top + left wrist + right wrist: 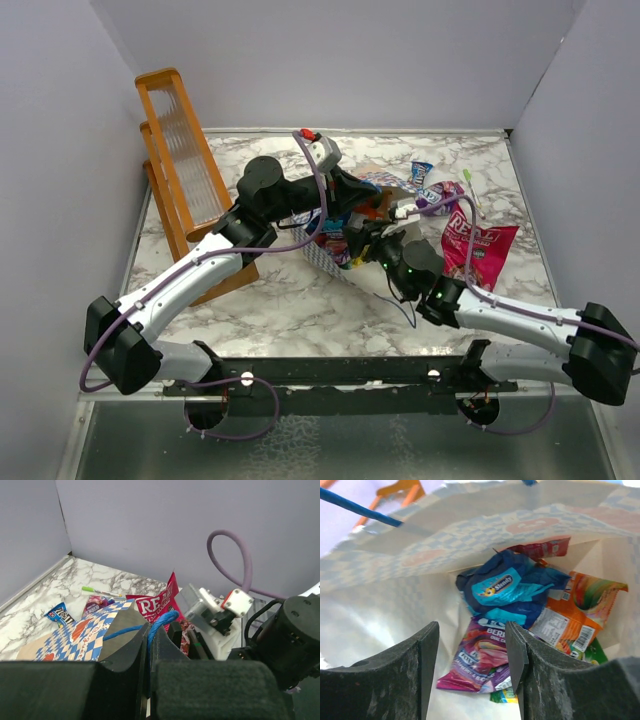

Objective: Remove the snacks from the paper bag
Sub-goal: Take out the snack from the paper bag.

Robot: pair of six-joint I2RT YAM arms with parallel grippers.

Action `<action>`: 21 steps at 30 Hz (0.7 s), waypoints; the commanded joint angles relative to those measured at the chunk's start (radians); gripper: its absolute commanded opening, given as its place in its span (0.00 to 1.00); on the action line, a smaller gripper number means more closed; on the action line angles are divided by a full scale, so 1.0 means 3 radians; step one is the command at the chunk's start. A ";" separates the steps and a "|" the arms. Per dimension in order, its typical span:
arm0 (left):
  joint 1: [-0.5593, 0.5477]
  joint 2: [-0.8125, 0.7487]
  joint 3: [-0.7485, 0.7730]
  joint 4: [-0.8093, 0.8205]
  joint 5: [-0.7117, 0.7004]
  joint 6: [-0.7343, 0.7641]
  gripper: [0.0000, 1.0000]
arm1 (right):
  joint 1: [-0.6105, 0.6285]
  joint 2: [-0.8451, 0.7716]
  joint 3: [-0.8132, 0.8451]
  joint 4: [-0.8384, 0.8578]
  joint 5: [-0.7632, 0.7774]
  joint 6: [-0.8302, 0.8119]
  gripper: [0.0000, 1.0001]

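Observation:
The blue-and-white checkered paper bag (322, 258) lies mid-table with its mouth held up. My left gripper (372, 203) is shut on its blue cord handle (162, 622) in the left wrist view (148, 630). My right gripper (352, 243) is open inside the bag's cream interior (380, 610), jaws either side of a purple berry packet (482, 657) in the right wrist view (472, 635). Behind it lie a blue packet (502, 587), an orange bag (570, 620) and a red packet (542, 547). Outside the bag lie the pink-red "REAL" pouch (480, 250), a small blue packet (421, 172) and a purple packet (440, 195).
An orange wooden rack (185, 170) stands at the back left beside the left arm. A green-tipped stick (468, 190) lies near the purple packet. Grey walls close the table on three sides.

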 commanded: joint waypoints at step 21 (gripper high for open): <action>-0.0034 -0.0063 0.0006 0.0304 0.0197 -0.0200 0.00 | -0.0372 0.1996 0.0493 0.2148 0.0490 -0.0255 0.59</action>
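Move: The blue packet inside the tilted bag lies about 11 cm ahead of the right hand, 4 cm to its left and some 8 cm below. The purple berries packet is nearer, around 7 cm ahead, 3 cm left and 10 cm down. The orange packet lies roughly 14 cm ahead, 4 cm right and 9 cm down. From the left hand, the blue packet is some 11 cm forward, 9 cm left and 24 cm below. Fingers still about half open and touching no packet that can be seen, the right hand drives forward about 9 cm into the bag's mouth towards the blue packet. It drifts some 3 cm left and sinks 5 cm over the first half before levelling out, while turning about 10 degrees clockwise. The left hand stays put and keeps its shut fingers on the blue handle. ##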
